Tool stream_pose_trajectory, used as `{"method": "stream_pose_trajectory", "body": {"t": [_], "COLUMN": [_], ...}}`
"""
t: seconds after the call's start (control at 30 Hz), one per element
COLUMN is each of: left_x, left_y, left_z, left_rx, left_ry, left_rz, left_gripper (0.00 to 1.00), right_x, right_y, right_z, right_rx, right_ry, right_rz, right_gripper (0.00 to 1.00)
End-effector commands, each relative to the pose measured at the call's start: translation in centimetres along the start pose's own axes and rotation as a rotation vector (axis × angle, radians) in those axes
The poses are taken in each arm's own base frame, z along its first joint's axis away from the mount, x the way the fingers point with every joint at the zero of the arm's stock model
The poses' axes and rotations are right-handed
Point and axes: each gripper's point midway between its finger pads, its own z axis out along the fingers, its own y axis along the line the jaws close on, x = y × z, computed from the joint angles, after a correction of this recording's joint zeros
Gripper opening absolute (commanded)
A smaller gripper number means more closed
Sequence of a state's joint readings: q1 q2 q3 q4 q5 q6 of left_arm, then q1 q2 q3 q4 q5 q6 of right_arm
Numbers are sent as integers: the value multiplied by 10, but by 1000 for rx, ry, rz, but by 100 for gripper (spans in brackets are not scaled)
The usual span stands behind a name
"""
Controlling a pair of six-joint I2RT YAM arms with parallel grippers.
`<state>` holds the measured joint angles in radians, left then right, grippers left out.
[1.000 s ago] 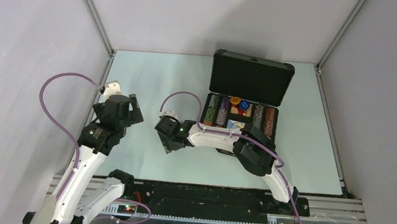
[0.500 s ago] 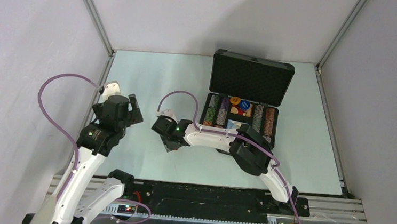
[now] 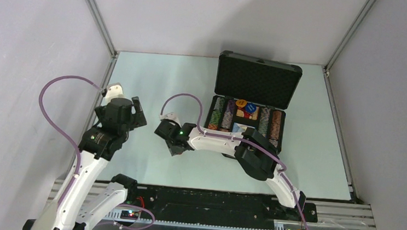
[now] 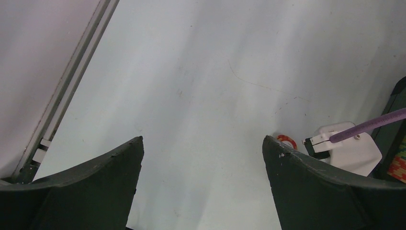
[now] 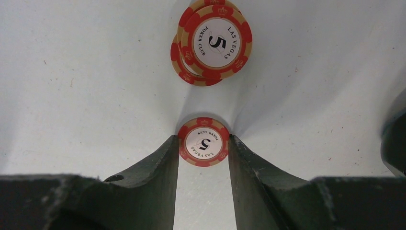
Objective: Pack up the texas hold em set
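Observation:
The black case [image 3: 223,56] stands open at the back right, its foam lid upright and multicoloured chip rows [image 3: 222,115] in its base. On the table to its left, in the right wrist view, a small red-white chip [image 5: 203,142] marked 5 sits between my right gripper's fingertips [image 5: 171,143], which touch its two edges. My right gripper [image 5: 203,139] [image 3: 172,146] is low over the table. Three more red-white chips [image 5: 212,41] lie overlapped just beyond it. My left gripper [image 4: 203,139] [image 3: 135,113] hangs wide open over bare table; one chip [image 4: 286,140] peeks past its right finger.
The right arm [image 3: 226,141] stretches leftward across the front of the case. A metal frame rail [image 4: 72,81] runs along the table's left edge, close to the left arm. White walls enclose the table on three sides.
My right gripper has shifted slightly left and its jaws have narrowed onto the single chip. The left arm has not moved.

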<state>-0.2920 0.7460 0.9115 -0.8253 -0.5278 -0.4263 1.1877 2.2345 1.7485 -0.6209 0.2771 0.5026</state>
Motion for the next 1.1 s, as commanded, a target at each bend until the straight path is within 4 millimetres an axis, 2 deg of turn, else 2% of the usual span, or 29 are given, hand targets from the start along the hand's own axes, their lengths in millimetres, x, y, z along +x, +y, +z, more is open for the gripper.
{"method": "stream_pose_trajectory", "body": {"t": [0.0,0.2,0.73,0.9,1.07], "left_x": [-3,-3,-3,-3,-3], "left_y": [1,2,2,2,2], "left_z": [1,2,1,1,2], "left_rx": [-5,-8,-7,-8,-10], "left_ry": [-10,-10,-12,-11,-11], "left_rz": [-6,-6,-8,-9,-10], "left_gripper": [98,98,98,98,98], "right_x": [9,-16,-72,-85,-89], "right_y": [-6,1,-1,1,2], "right_z": [0,-12,-32,-24,-13], "right_rx": [8,-46,-75,-83,-85], "right_ry": [22,-30,-123,-121,-112], "right_rz": [-27,-27,-8,-1,0], "right_gripper": [43,43,45,45,45]}}
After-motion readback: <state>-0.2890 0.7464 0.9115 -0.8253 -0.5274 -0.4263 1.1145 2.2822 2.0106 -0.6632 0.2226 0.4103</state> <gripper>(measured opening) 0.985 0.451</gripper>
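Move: The right fingers already have a lone red-rimmed chip between them at table level; the loose chip stack it goes to lies about 6 cm ahead and 3 cm left of this hand, at about its height. The open chip case has its middle roughly 13 cm ahead and 24 cm to this hand's right, a couple of cm above it. From the idle left hand, the stack is some 4 cm ahead, 15 cm right and 20 cm down. Keeping the single chip pinched by its rim between the fingertips, the right hand barely stirs at first, then lifts about 6 cm while reaching some 5 cm forward and 3 to 4 cm left, up and over towards the chip stack. The fingers hold their gap throughout, and the wrist tilts a little, its left side rising by under 10 degrees. ##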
